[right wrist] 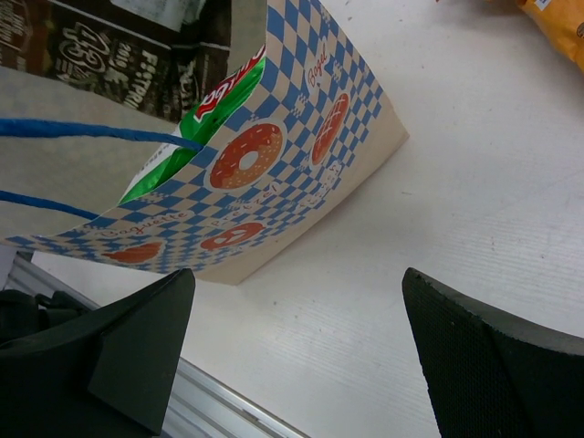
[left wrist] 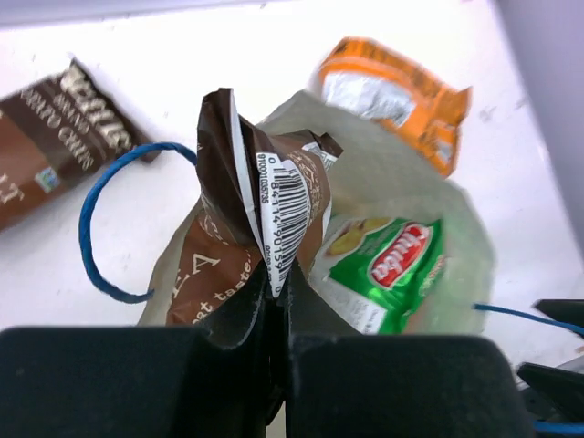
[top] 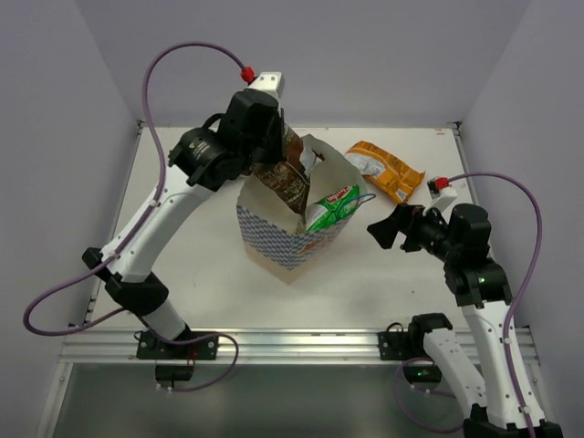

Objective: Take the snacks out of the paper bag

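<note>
The paper bag (top: 272, 239) stands mid-table with its mouth open upward. My left gripper (left wrist: 281, 292) hangs over that mouth, shut on a crumpled dark brown snack packet (left wrist: 260, 205) that rises out of the bag (left wrist: 406, 182); from above, this packet (top: 285, 182) shows just below the gripper (top: 265, 151). A green-and-white packet (top: 333, 208) (left wrist: 388, 269) (right wrist: 205, 114) lies inside the bag. An orange-yellow packet (top: 388, 170) (left wrist: 392, 96) rests on the table behind the bag. A second dark brown packet (left wrist: 55, 141) lies flat on the table. My right gripper (top: 388, 228) (right wrist: 297, 338) is open beside the bag (right wrist: 301, 137), holding nothing.
The bag's blue cord handle (left wrist: 99, 219) loops out over the table on one side, and another cord (right wrist: 91, 130) crosses the right wrist view. An aluminium rail (top: 292, 345) runs along the near table edge. Grey walls enclose the table on three sides.
</note>
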Robot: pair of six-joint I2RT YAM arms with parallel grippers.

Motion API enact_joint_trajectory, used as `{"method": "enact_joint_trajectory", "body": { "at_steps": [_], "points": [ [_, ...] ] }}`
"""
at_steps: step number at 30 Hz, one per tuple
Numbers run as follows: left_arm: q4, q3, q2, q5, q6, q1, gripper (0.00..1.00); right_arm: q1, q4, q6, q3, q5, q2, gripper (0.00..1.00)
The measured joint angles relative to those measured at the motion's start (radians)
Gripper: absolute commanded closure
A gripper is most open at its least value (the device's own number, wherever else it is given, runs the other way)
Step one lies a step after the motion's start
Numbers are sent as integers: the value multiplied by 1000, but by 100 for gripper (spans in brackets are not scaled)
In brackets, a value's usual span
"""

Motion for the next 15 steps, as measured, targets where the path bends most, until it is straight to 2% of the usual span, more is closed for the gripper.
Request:
{"method": "enact_joint_trajectory", "body": {
  "at_steps": [7, 15],
  "points": [
    [317, -164, -242, 22, 97, 9, 100, 0, 3, -1, 0, 0, 10, 1],
    [682, -141, -346, -51, 203, 28, 100, 0, 3, -1, 0, 0, 10, 1]
  ]
}}
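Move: The left hand already grips the second brown snack packet, which is still partly in the paper bag. The bag's middle is about 22 cm below, level fore and aft and 6 cm to the right; the green packet in it is roughly 3 cm back, 13 cm right, 17 cm below. On the table 34 cm below lie the first brown packet, some 23 cm ahead and 18 cm left, and the orange packet, 21 cm ahead and 34 cm right. From the right hand, that first brown packet lies about 35 cm ahead, 45 cm left, 22 cm below. Keeping its shut grip on the top end of the second brown packet, the left hand hoists it quickly up out of the paper bag's mouth by about 23 cm, curving some 7 cm to the left and drifting slightly back towards the base on the way. As it climbs, the wrist tips up by about 40 degrees and rolls its left side down, so the fingers go from slanting down over the bag to pointing a little above level, swinging the packet up high in front of the hand. ##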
